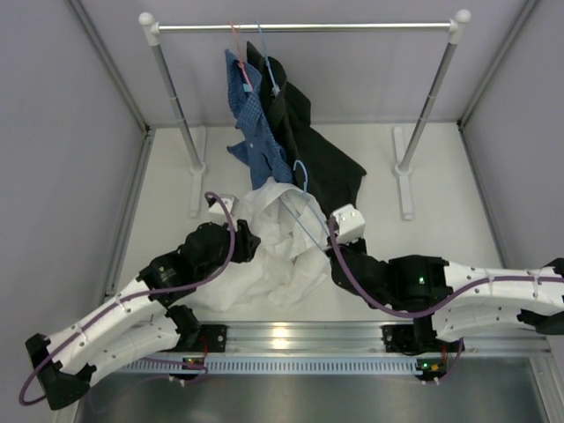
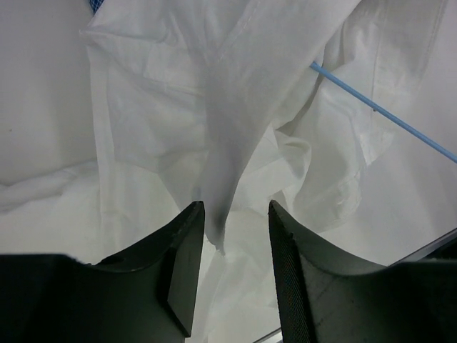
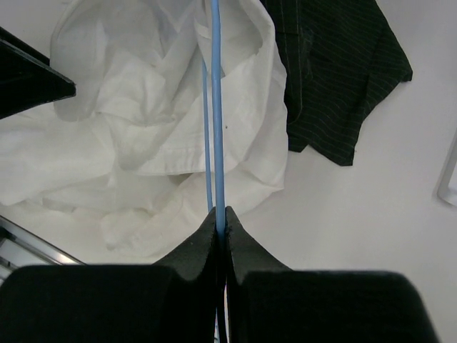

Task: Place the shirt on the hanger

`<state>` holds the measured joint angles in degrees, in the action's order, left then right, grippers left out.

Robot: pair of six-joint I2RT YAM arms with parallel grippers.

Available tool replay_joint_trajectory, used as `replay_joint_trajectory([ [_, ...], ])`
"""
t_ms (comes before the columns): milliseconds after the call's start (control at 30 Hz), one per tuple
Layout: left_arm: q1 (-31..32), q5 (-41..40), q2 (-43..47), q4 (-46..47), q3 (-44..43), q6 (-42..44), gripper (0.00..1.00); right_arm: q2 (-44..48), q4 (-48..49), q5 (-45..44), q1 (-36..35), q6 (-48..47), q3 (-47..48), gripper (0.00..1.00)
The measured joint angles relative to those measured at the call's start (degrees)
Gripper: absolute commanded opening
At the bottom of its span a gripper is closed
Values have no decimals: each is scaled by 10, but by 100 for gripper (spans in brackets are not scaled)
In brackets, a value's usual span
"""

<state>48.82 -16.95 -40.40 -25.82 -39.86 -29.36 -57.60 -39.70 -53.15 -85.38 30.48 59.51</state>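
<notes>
The white shirt (image 1: 264,260) lies crumpled on the table between the two arms. The light-blue wire hanger (image 1: 304,220) lies partly inside it, with its hook toward the rack. My right gripper (image 1: 335,242) is shut on the hanger's wire. In the right wrist view the gripper (image 3: 221,214) pinches the hanger (image 3: 217,107), which runs up over the shirt (image 3: 143,128). My left gripper (image 1: 251,242) is open at the shirt's left side. In the left wrist view a fold of the shirt (image 2: 214,107) hangs down between the gripper's (image 2: 235,214) spread fingers, and the hanger wire (image 2: 385,114) crosses at the right.
A clothes rack rail (image 1: 304,27) spans the back on two posts with feet. A blue checked shirt (image 1: 251,123) on a red hanger (image 1: 238,62) and a black shirt (image 1: 308,145) hang from it, and the black shirt reaches the table beside the white shirt. Grey walls stand on both sides.
</notes>
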Motion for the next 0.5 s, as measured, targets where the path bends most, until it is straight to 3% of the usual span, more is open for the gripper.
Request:
replay_joint_trajectory([
  [100,0,-5,-19,0,1,-2,45,-21,2,9,7,-7,16,0],
  [233,0,-24,-39,0,3,-5,31,-38,11,24,17,-19,26,0],
  [367,0,-60,-40,0,21,-8,30,-44,12,33,20,-26,26,0],
  [433,0,-75,-42,0,31,-10,21,-46,13,38,20,-30,30,0],
  [500,0,-85,-50,-1,35,-16,1,-45,14,40,21,-34,34,0],
])
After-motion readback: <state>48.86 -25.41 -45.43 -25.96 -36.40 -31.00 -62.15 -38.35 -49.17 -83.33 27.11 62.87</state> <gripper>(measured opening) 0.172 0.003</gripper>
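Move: The left hand, open about halfway, has a hanging fold of the white shirt just below it: some 5 cm down, 2 cm ahead and 2 cm to its left. The shirt's neck opening is about 8 cm ahead of that hand, 8 cm to its right and 3 cm lower. For the right hand, gripping one end of the blue hanger, the neck opening is roughly 10 cm ahead, 12 cm left and 8 cm lower; the hanger's middle is about 9 cm ahead and 7 cm left of it. Down about 5 cm and then also leftward some 2 cm, the left hand sinks onto the hanging fold of the white shirt, turning slightly counter-clockwise as its fingers close from half open to nearly shut, pinching the fold's tip between the fingertips. The right hand keeps its grip on the hanger's end and feeds it about 2 cm left, towards and into the neck opening. ##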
